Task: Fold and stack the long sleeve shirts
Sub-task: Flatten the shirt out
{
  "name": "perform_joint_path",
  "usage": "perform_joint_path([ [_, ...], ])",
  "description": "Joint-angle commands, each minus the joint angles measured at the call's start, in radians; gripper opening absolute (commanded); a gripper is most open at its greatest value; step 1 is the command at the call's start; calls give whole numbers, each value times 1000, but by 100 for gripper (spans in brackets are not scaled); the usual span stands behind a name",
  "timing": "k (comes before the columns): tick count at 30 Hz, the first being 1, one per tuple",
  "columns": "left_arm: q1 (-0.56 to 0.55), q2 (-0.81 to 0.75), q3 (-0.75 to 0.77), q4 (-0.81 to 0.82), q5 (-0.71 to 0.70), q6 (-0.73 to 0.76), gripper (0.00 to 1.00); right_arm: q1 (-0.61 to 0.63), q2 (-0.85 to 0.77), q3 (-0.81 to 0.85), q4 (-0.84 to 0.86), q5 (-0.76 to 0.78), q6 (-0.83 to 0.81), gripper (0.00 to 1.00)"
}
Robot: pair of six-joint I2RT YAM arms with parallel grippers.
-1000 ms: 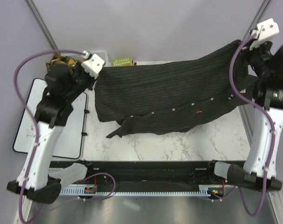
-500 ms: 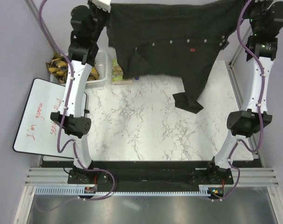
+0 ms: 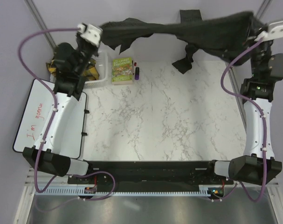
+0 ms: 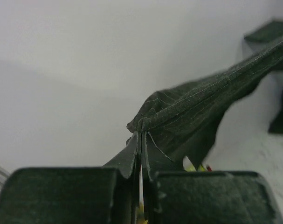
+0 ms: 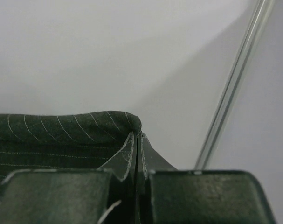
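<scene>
A black-charcoal long sleeve shirt [image 3: 197,32] with fine stripes hangs stretched in the air along the far edge of the table. My left gripper [image 3: 103,33] is shut on its left end, and the pinched cloth [image 4: 178,116] runs off to the right in the left wrist view. My right gripper [image 3: 254,29] is shut on the right end, with striped cloth [image 5: 62,135] bunched left of the jaws in the right wrist view. A sleeve [image 3: 184,63] dangles toward the table. Only one shirt shows.
The white marble table [image 3: 169,121] lies below the shirt. A clear bin [image 3: 98,74] with yellow items, a green book [image 3: 122,70] and markers [image 3: 135,70] sit at the far left. A whiteboard [image 3: 38,121] lies at the left. Metal frame posts [image 3: 43,28] stand at the back corners.
Both arms lifted the shirt off the table, raised it high while spread out, and now hold it higher and farther back, flattened edge-on. The shirt hangs as a narrow band.
</scene>
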Motion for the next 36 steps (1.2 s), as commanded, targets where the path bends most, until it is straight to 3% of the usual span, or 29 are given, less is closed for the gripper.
perform_joint_path([
  [1,6,-79,-428,-31,123,114,2,-18,-90,-420,-72,-117,-241,0],
  [5,6,-183,-677,-124,203,166,2,-44,-226,-614,-324,-220,-434,0],
  [6,5,-199,-771,-143,221,190,2,-45,-242,-673,-384,-265,-551,0],
  [9,5,-260,-940,-164,249,281,2,-45,-262,-776,-556,-299,-704,0],
  [15,5,-299,-1047,-319,244,377,2,-45,-196,-772,-904,-260,-1005,0],
  [17,5,-328,-1070,-376,270,443,2,-45,-191,-757,-1118,-243,-1170,0],
  [21,-9,-450,-1169,-491,324,545,2,-45,-251,-819,-1333,-194,-1376,0],
  [23,-33,-487,-1197,-578,336,611,5,-44,-303,-844,-1432,-179,-1451,27],
  [24,-70,-504,-1217,-610,327,630,23,-44,-316,-852,-1463,-160,-1496,40],
  [25,-86,-542,-1225,-650,313,666,36,-45,-332,-849,-1498,-149,-1520,67],
  [27,-100,-573,-1229,-693,289,655,49,-45,-362,-802,-1575,-111,-1504,74],
  [29,-98,-587,-1210,-727,258,608,50,-45,-351,-739,-1693,-100,-1502,98],
  [34,-97,-538,-1095,-766,290,467,55,-49,-236,-480,-1825,-202,-1430,98],
  [36,-92,-488,-1033,-758,307,393,72,-49,-123,-376,-1766,-278,-1317,98],
])
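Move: The near strip of the table, where the shirt's held edge is to land, is about 20 cm back from the left hand, level sideways and some 49 cm below. From the right hand it is about 14 cm back, 2 cm left and 52 cm below; the shirt is already pinched in both. At table height, from the left hand, the book is about 20 cm ahead and 8 cm right, the basket 20 cm ahead and 17 cm left. The shirt, still pinched at both ends and flung high, is whipped down towards the table by both hands, some 40 cm in a fast drop. They then draw its edge back about 20 cm towards the near table edge, still sinking slowly as the wrists tip the fingers downward. Late on both grippers open and let go of the cloth; the right, nearly fully open, rises about 5 cm. ##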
